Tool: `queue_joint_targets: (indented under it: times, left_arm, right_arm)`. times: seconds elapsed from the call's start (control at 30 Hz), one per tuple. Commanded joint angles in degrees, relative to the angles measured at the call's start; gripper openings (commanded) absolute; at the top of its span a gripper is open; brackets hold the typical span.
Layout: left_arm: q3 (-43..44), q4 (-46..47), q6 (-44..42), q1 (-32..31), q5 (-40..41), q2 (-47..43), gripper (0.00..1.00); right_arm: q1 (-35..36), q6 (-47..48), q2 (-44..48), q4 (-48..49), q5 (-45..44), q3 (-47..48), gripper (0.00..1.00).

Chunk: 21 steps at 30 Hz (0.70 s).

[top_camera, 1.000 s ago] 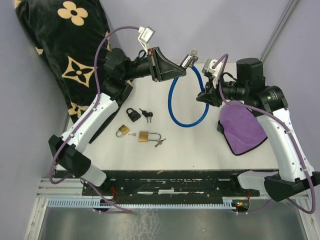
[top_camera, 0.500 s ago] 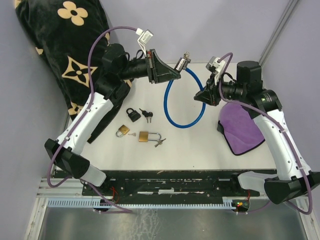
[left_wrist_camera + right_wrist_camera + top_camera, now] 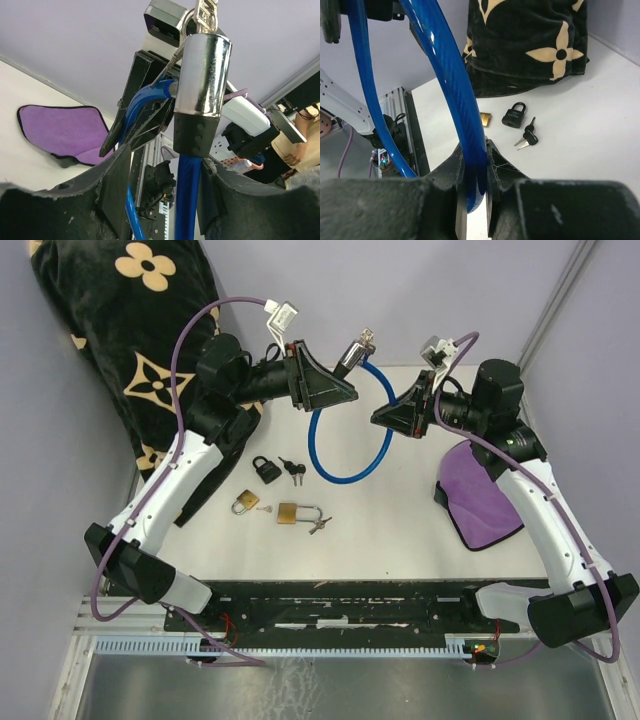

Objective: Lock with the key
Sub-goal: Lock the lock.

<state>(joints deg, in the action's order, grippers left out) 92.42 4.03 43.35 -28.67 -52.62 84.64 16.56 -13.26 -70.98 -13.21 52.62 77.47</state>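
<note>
A blue cable lock (image 3: 312, 445) hangs in a loop above the table between both arms. Its chrome cylinder (image 3: 352, 350) points up and back, with the key (image 3: 366, 336) stuck in its end. My left gripper (image 3: 345, 390) is open; in the left wrist view the cable (image 3: 187, 195) runs between its fingers just below the cylinder (image 3: 202, 75), close to the right finger with a gap to the left pad (image 3: 115, 185). My right gripper (image 3: 385, 418) is shut on the cable's other side (image 3: 447, 65), pinching it between both pads.
On the table lie a black padlock (image 3: 265, 469) with keys (image 3: 293, 470), a small brass padlock (image 3: 245, 503), and a larger brass padlock (image 3: 293, 513) with keys (image 3: 320, 525). A purple cloth (image 3: 485, 490) lies at the right. A black flower-patterned bag (image 3: 130, 330) fills the back left.
Both arms have carried the cable lock to the left. The left gripper's jaws have spread apart from the cable; the right gripper keeps its grip.
</note>
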Motion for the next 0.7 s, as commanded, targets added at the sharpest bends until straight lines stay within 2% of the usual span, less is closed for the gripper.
queue_joint_targets:
  times: [0.0, 0.1, 0.23, 0.37, 0.5, 0.6, 0.67]
  left_arm:
    - [0.4, 2.04, 1.97, 0.01, 0.53, -1.58, 0.61]
    - [0.08, 1.41, -0.13, 0.02, 2.19, -3.1, 0.73]
    - [-2.12, 0.0, -6.76, 0.08, 6.37, -6.96, 0.84]
    - [-5.4, -4.58, -14.99, 0.05, 17.4, -12.9, 0.94]
    - [-10.99, -1.92, -18.54, 0.01, 27.36, -20.61, 0.96]
    - [-15.58, 2.28, -17.67, -0.21, 31.6, -26.12, 0.97]
    - [-17.82, 4.28, -16.45, -2.47, 34.55, -28.48, 0.95]
  right_arm:
    - [0.58, -2.48, 1.14, 8.51, 2.76, -0.27, 0.02]
    - [0.58, -3.99, 1.09, 9.73, 2.76, -0.46, 0.02]
    - [0.58, -7.44, 0.76, 12.73, 2.19, -0.99, 0.02]
    - [0.42, -11.34, 0.43, 15.8, -0.16, -1.91, 0.02]
    - [0.45, -13.88, -0.25, 17.37, -3.54, -2.42, 0.02]
    - [0.48, -13.61, -0.27, 16.61, -7.47, -2.63, 0.01]
    - [0.49, -13.43, -0.5, 15.75, -10.09, -2.39, 0.02]
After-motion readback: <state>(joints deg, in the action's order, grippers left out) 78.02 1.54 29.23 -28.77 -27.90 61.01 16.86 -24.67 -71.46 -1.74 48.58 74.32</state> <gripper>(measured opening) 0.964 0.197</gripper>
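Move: The cable lock's metal cylinder stands about 5 cm above the left hand, roughly 3 cm to its right and 1 cm ahead. From that hand the right gripper is some 8 cm right, 3 cm back and 5 cm lower; the hanging cable loop's middle lies about 1 cm right, 1 cm back and 10 cm down. For the right hand, which still grips the cable, the cylinder is about 5 cm left, 4 cm ahead and 10 cm up. The left hand, its fingers already half open around the blue cable just under the lock cylinder, opens them wide, then backs off with growing speed, about 8 cm to its left and some 4 cm up while drawing back about 3 cm, its wrist swinging some 30 degrees counter-clockwise and tilting. The right hand keeps its grip on the cable and carries the lock alone, edging about 2 cm forward and a little up with only a slight roll. ##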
